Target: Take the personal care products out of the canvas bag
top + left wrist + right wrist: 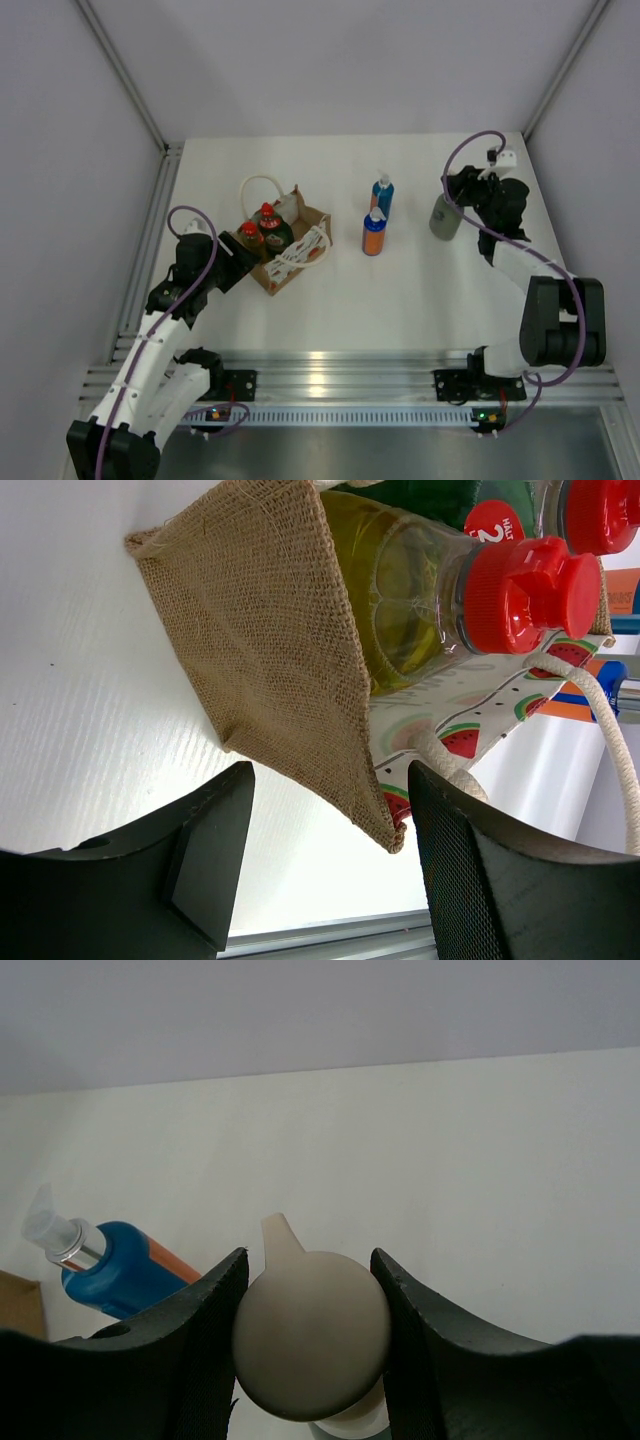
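The canvas bag (pixel 292 262) sits left of centre on the table, and its burlap side (pixel 260 630) fills the left wrist view. Inside it stand a yellow-green bottle (pixel 400 590) and a dark green bottle (pixel 272 228), both with red caps. My left gripper (pixel 330 850) is open at the bag's near corner and holds nothing. A blue bottle (pixel 382 190) and an orange bottle (pixel 374 233) stand on the table at centre. My right gripper (pixel 310 1330) is shut on the pump head of the grey-green bottle (pixel 445 215) at the back right. Whether that bottle touches the table I cannot tell.
White rope handles (pixel 305 250) loop over the bag's top and front. A metal rail (pixel 330 375) runs along the near edge, and grey walls close in the left, back and right. The blue bottle (pixel 120 1270) shows left of my right fingers.
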You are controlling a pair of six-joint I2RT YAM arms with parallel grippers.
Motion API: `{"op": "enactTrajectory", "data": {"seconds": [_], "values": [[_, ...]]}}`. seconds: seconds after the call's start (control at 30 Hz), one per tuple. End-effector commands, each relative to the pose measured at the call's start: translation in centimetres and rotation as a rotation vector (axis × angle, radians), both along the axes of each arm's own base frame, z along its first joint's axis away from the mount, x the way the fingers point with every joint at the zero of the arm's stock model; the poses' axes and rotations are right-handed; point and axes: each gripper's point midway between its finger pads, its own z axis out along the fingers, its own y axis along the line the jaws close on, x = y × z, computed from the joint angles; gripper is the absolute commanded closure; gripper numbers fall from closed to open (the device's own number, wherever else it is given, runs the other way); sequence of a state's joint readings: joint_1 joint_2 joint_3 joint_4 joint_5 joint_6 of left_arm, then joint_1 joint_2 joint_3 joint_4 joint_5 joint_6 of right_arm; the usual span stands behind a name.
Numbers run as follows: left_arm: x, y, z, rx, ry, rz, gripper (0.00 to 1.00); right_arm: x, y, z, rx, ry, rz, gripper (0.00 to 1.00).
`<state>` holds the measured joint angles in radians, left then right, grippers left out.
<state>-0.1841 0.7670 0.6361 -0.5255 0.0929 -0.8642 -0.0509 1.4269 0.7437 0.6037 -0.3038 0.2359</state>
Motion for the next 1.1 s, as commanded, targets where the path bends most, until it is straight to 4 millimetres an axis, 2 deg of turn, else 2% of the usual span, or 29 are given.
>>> {"op": "enactTrajectory", "data": {"seconds": [0.0, 0.03, 0.07, 0.1, 0.13, 0.17, 0.27, 0.4, 0.47, 0.57, 0.6, 0.67, 0.7, 0.73, 0.77, 0.9, 0.97, 1.0, 1.03, 1.07], "values": [[0.5, -0.2, 2.1, -0.014, -0.063, -0.010, 0.32, 0.3, 0.3, 8.2, -0.018, -0.301, 0.028, 0.78], [0.4, -0.2, 2.1, -0.014, -0.064, -0.012, 0.32, 0.3, 0.3, 8.1, -0.018, -0.298, 0.028, 0.72], [0.4, -0.2, 2.1, -0.015, -0.063, -0.011, 0.32, 0.1, 0.4, 8.0, -0.021, -0.299, 0.034, 0.58], [0.4, -0.2, 2.0, -0.014, -0.062, -0.011, 0.32, 0.1, 0.5, 8.1, -0.022, -0.301, 0.037, 0.51], [0.4, -0.2, 2.0, -0.014, -0.062, -0.011, 0.32, 0.0, 0.5, 7.9, -0.021, -0.291, 0.041, 0.47], [0.4, -0.2, 2.1, -0.015, -0.065, -0.011, 0.32, 0.0, 0.7, 7.9, -0.023, -0.287, 0.051, 0.38], [0.4, -0.2, 2.1, -0.017, -0.064, -0.014, 0.32, 0.0, 0.9, 8.0, -0.025, -0.268, 0.064, 0.24], [0.4, -0.3, 2.4, -0.017, -0.069, -0.016, 0.31, -0.4, 1.2, 9.5, -0.020, -0.278, 0.080, 0.19], [0.3, -0.1, 2.8, -0.015, -0.077, -0.011, 0.31, -0.8, 2.0, 9.9, -0.020, -0.245, 0.112, 0.19], [0.4, 0.3, 3.1, 0.002, -0.089, 0.008, 0.31, -1.3, 3.2, 11.9, -0.079, -0.257, 0.131, 0.19], [0.4, 0.4, 3.2, 0.004, -0.089, 0.010, 0.31, -2.0, 6.0, 12.0, -0.092, -0.227, 0.191, 0.19], [0.5, 0.5, 3.2, 0.011, -0.091, 0.016, 0.31, -2.8, 7.6, 12.9, -0.136, -0.227, 0.213, 0.19], [0.5, 0.6, 3.2, 0.012, -0.089, 0.020, 0.31, -3.7, 10.0, 13.1, -0.148, -0.210, 0.269, 0.19], [0.6, 0.6, 3.2, 0.014, -0.089, 0.022, 0.31, -4.2, 11.1, 13.4, -0.158, -0.211, 0.293, 0.19], [0.7, 0.6, 3.2, 0.017, -0.088, 0.024, 0.31, -5.4, 13.6, 13.7, -0.179, -0.220, 0.357, 0.19], [0.9, 0.7, 3.3, 0.018, -0.085, 0.027, 0.32, -8.7, 20.1, 14.4, -0.224, -0.242, 0.575, 0.18], [0.9, 0.8, 3.1, 0.024, -0.082, 0.034, 0.33, -10.4, 23.8, 13.2, -0.231, -0.212, 0.719, 0.18], [0.9, 0.9, 2.9, 0.029, -0.079, 0.039, 0.33, -10.9, 25.1, 14.0, -0.236, -0.227, 0.752, 0.19], [0.9, 0.9, 2.8, 0.030, -0.076, 0.041, 0.33, -10.8, 26.3, 12.2, -0.252, -0.168, 0.778, 0.19], [0.9, 1.0, 2.7, 0.031, -0.073, 0.044, 0.34, -11.8, 28.3, 12.6, -0.270, -0.187, 0.831, 0.19]]}}
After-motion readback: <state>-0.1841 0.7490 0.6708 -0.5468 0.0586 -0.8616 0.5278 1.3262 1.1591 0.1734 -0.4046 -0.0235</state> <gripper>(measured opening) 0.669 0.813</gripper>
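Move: My right fingers still grip the pump bottle by its head; its middle is about 10 cm straight below them. The green bottle with the red cap, in the canvas bag, lies some 43 cm to my right hand's left, 5 cm back and 12 cm lower. On the way stand the orange bottle, 18 cm left and 5 back, and the blue one, 15 left and 6 ahead, both some 13 cm down. From my left hand the green bottle is roughly 15 cm ahead, 5 right and 5 below. I open my right fingers to let go of the pump bottle's head and rise clear of it, nearly straight up for about 5 cm. Then I sweep left towards the canvas bag, high across the orange and blue bottles, some 24 cm left in all while drawing back about 10 and climbing further. The fingers swing round counter-clockwise by roughly 40 degrees and stay open. ##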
